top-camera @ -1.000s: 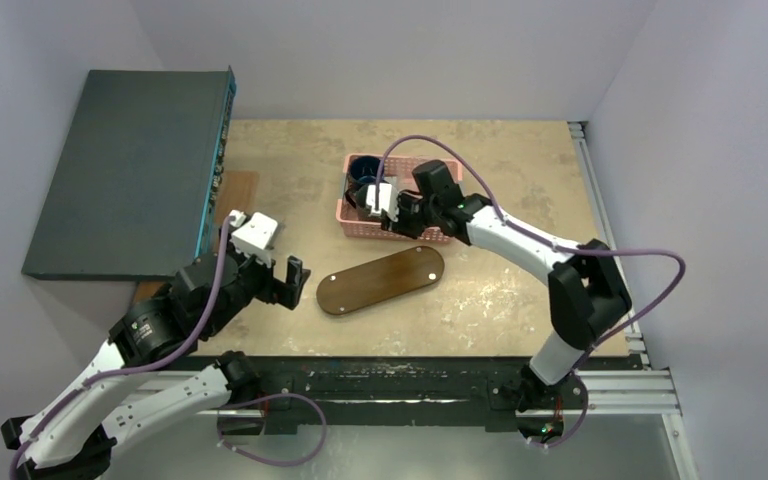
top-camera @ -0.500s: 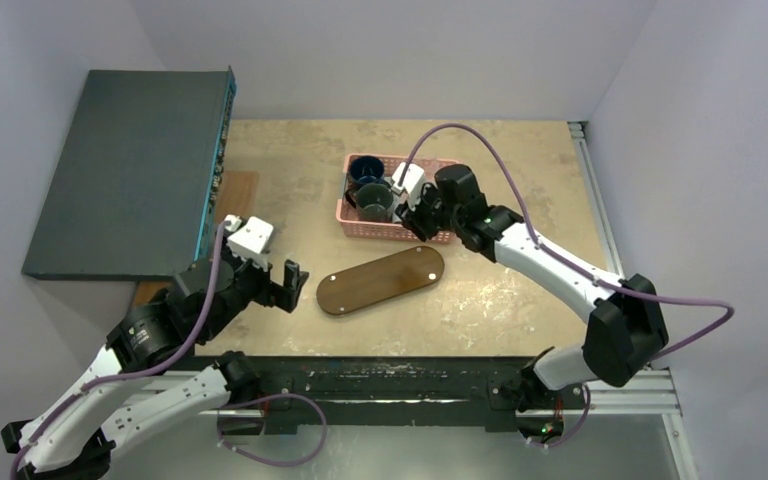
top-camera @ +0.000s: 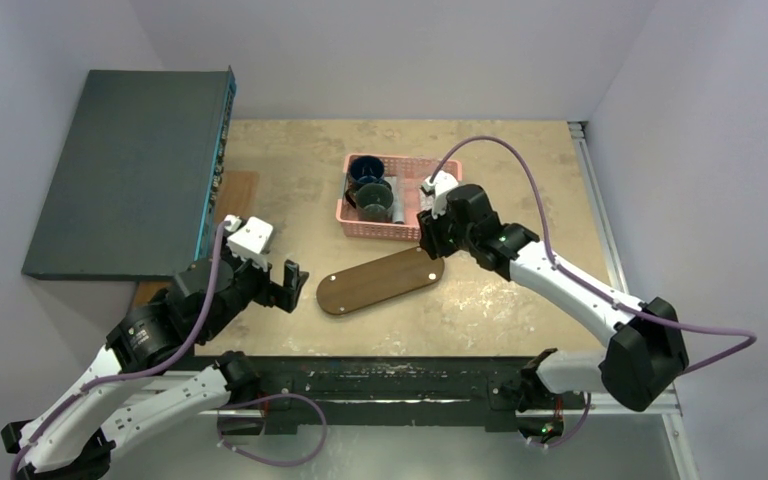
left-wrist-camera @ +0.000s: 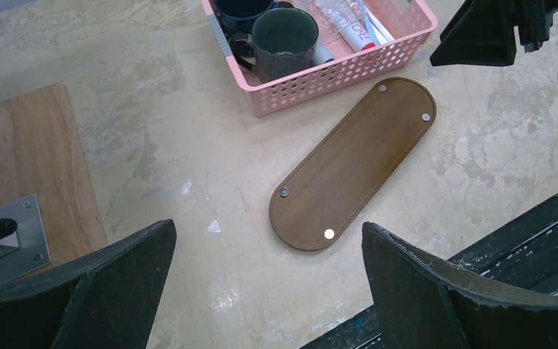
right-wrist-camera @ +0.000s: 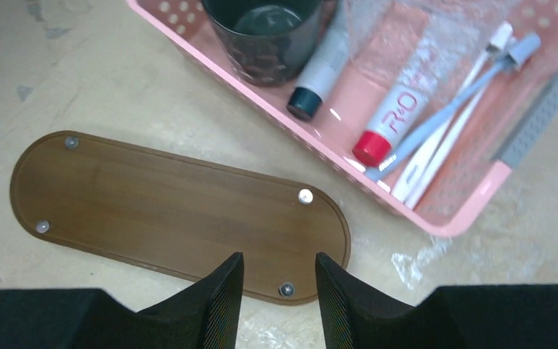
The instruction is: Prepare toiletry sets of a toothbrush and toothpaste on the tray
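The dark brown oval tray lies bare on the table, seen too in the left wrist view and the right wrist view. Behind it the pink basket holds pale blue and white toothbrushes, a red-capped toothpaste tube and a silvery tube with a dark cap. My right gripper hangs above the tray's right end, its jaws narrowly open and empty. My left gripper is wide open and empty, left of the tray.
Two dark mugs stand in the basket's left half. A large dark grey box fills the far left, with a pale wooden board beside it. A metal rail runs along the right edge.
My right arm has swung right and nearer, from over the mugs in the basket to above the tray's right end. The left arm has stayed put.
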Robot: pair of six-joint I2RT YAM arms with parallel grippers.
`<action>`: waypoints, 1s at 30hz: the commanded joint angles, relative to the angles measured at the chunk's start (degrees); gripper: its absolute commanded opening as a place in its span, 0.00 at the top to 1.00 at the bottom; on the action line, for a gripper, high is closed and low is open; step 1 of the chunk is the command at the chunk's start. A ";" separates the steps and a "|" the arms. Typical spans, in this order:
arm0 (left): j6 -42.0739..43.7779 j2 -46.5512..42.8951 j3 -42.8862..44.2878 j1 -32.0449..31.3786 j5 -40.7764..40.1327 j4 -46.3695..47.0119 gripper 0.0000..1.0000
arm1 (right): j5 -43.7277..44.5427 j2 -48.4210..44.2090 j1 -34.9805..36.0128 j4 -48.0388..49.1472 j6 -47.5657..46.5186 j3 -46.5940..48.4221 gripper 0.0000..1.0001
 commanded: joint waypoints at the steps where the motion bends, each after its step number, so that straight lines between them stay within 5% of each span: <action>1: 1.37 0.00 0.05 0.19 0.68 2.23 0.00 | 8.93 -0.97 0.18 -2.87 9.88 -1.58 0.56; 15: 1.44 0.19 -0.03 0.28 0.91 2.30 0.00 | 13.40 4.20 0.18 2.77 20.96 -7.53 0.55; 30: 1.55 0.44 0.09 0.64 0.99 2.19 0.01 | 16.94 10.36 0.12 4.69 21.49 -7.71 0.56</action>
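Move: The red-capped toothpaste in the pink basket, the likely aim, lies about 18 cm ahead of the right hand, 2 cm to its right and 11 cm below. The blue toothbrush is some 3 cm to the right of it; the grey toothpaste is 7 cm to the left of it, level with it. The tray's middle is about 9 cm to the right hand's left, 1 cm back, 14 cm below. From the left hand the red-capped toothpaste is roughly 31 cm ahead, 26 cm right, 23 cm below. Towards the red-capped toothpaste, the right hand sinks about 10 cm over the tray's right end, on the near side of the basket, drifting some 4 cm right, mostly early on. Meanwhile the wrist swings about 25 degrees clockwise and tips its fingers further down; they stay partly open and empty, and the descent eases to a stop above the tray. ##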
